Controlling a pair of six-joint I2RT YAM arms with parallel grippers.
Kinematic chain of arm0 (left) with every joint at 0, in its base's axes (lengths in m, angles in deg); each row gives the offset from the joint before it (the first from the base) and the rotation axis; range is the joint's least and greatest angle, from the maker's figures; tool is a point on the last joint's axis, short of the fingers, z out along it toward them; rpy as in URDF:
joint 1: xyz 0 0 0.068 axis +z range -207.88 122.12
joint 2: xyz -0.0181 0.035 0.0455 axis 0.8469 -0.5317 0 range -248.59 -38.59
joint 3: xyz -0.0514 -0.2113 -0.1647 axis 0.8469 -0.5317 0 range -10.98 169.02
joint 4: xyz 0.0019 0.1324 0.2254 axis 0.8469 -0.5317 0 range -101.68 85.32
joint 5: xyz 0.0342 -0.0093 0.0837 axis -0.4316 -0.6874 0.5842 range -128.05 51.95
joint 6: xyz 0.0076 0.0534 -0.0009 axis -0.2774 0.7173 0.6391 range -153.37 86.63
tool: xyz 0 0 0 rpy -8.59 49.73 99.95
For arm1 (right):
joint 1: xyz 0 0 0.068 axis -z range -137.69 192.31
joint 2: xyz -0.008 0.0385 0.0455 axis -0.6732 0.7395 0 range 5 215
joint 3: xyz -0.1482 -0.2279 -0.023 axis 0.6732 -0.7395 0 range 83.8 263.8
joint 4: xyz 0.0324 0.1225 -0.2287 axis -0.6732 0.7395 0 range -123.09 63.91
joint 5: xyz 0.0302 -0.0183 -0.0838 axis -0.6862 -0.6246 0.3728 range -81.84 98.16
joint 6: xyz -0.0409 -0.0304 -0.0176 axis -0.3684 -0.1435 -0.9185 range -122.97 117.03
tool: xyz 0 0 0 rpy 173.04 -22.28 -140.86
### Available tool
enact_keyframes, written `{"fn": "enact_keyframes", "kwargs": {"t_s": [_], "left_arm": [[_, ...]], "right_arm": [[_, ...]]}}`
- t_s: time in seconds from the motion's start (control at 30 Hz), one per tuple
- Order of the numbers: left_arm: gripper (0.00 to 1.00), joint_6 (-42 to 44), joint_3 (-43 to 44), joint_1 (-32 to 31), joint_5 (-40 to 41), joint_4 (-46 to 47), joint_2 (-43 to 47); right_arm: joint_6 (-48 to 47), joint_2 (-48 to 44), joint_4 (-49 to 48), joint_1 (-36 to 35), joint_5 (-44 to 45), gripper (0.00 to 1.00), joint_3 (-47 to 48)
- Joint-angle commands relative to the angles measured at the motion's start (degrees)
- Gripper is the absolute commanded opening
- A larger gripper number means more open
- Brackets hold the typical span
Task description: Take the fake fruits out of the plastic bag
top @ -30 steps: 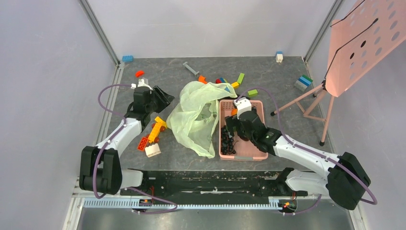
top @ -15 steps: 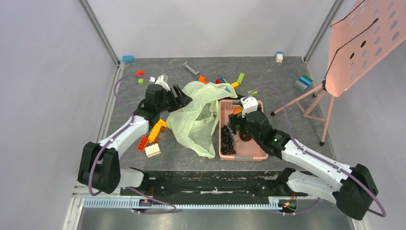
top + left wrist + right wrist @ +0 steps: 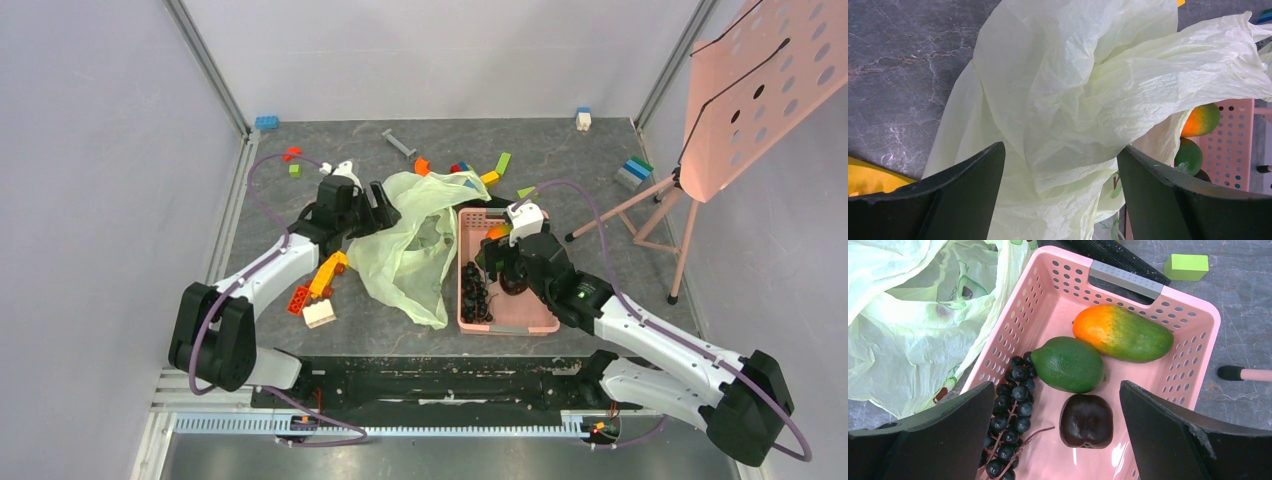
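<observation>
The pale green plastic bag [image 3: 410, 245] lies crumpled on the table, left of the pink basket [image 3: 535, 318]. My left gripper [image 3: 368, 208] is open at the bag's upper left edge, and bag folds [image 3: 1083, 90] fill the space between its wide jaws [image 3: 1060, 150]. My right gripper [image 3: 500, 272] hovers open over the basket [image 3: 1193, 305]. Inside it lie the fake fruits: an orange-green mango [image 3: 1123, 333], a dark green oval fruit [image 3: 1068, 364], a dark brown round fruit [image 3: 1086, 421] and blackish grapes [image 3: 1010, 415]. Nothing is held by either gripper [image 3: 1056, 387].
Yellow, orange, red and white toy blocks [image 3: 318, 290] lie left of the bag. Several more blocks [image 3: 480, 170] are scattered behind it. A pink perforated board on a stand [image 3: 760, 90] rises at the right. A green block [image 3: 1186, 266] sits beyond the basket.
My left gripper has swung right to the bag's edge and opened wider. My right arm has shifted slightly over the basket, still open.
</observation>
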Motion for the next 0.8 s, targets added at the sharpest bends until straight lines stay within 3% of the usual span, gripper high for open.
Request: {"fn": "enact_keyframes", "kwargs": {"t_s": [0.0,0.53,0.77], "left_arm": [[0.84,1.03,0.75,-0.20,-1.24,2.15,-1.08],[0.36,-1.52,-0.01,-0.22,-1.79,3.40,3.61],[0.20,-1.64,1.71,-0.25,-2.36,1.60,7.03]], "right_arm": [[0.63,-0.97,-0.74,0.16,-0.37,0.98,1.04],[0.30,-4.74,-0.91,0.16,-0.02,0.98,-0.19],[-0.05,-6.74,-1.13,0.16,0.52,0.98,-0.79]]}}
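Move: The plastic bag's upper left part lies just under and between the open left fingers; its middle is about 4 cm to that hand's right, 6 cm back and 8 cm below. The basket's middle is some 22 cm to the right of the left hand and 11 cm back, the yellow toy car about 12 cm left and 11 cm back. From the right hand, the bag's middle lies roughly 14 cm left, 1 cm ahead and 10 cm below. Close the left gripper most of the way on the bag's plastic, so that the fingertips pinch a fold of it, letting the hand dip only slightly at first. While the fingers are still closing, raise the left hand about 3 cm, drawing the fold up. Raise the open, empty right hand some 2 cm away from the fruits in the basket. ##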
